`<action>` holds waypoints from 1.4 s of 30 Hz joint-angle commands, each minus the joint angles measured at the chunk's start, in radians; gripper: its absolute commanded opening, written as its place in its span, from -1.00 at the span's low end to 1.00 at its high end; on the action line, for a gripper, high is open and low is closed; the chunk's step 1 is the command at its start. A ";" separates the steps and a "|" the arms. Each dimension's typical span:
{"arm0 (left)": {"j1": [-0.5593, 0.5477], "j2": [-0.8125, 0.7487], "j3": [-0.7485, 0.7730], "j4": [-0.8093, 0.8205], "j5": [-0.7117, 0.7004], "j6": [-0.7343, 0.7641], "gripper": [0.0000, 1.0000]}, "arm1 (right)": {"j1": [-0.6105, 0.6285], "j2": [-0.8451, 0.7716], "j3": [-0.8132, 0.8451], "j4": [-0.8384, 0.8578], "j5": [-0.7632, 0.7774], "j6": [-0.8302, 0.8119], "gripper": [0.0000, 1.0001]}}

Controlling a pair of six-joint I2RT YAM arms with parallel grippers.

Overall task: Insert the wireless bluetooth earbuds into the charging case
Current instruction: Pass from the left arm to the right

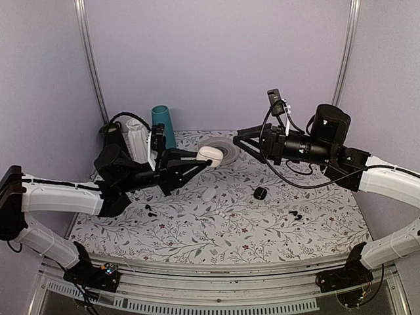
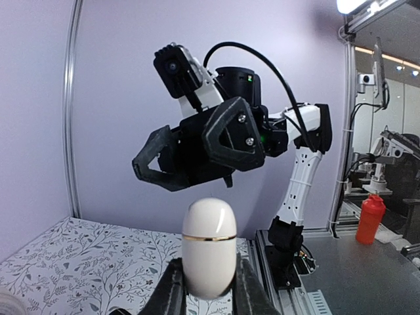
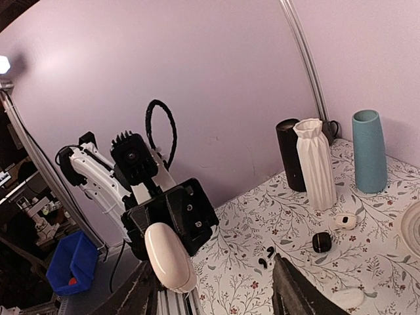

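The charging case (image 1: 210, 155) is a glossy white capsule with a thin gold band, and it is closed. It is held in the air above the back middle of the table, upright between the fingers (image 2: 172, 289) of my left gripper (image 1: 203, 160), which is shut on its lower half (image 2: 209, 246). My right gripper (image 1: 240, 140) hovers just to the right of the case with its jaws wide apart and nothing between them. In the right wrist view the case (image 3: 169, 257) shows close to that gripper's left finger (image 3: 141, 295). A tiny white speck (image 1: 231, 214) on the cloth is too small to name as one of the earbuds.
A white oval pebble (image 1: 209, 194) and a small black case (image 1: 260, 193) lie mid-table. Black earbuds lie at the left (image 1: 148, 210) and right (image 1: 295, 214). A teal vase (image 1: 163, 125), a white ribbed vase (image 1: 138, 139) and a round ribbed plate stand at the back.
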 commanded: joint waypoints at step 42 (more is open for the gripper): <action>0.048 0.092 0.241 -0.232 0.080 -0.300 -1.00 | 0.046 0.060 -0.019 0.112 -0.055 -0.013 -0.76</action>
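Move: The white charging case is in the left fingertips, its middle about 2 cm to the right of the left hand point, 1 cm ahead and 1 cm up. The open right gripper waits about 8 cm right of the left hand, 5 cm ahead and 4 cm higher. From the right hand the case lies some 6 cm left, 4 cm back and 3 cm below; a black box on the table is roughly 10 cm ahead, 9 cm right, 36 cm below. Bring the left gripper about 3 cm right and 2 cm forward, slightly up, still gripping the case and rolling it some 20 degrees, forward side down, to present it to the right gripper. Draw the right gripper back, then left and down, about 3 cm in all, until its fingers straddle the case's free end, and close them from well open to nearly the case's thickness. ##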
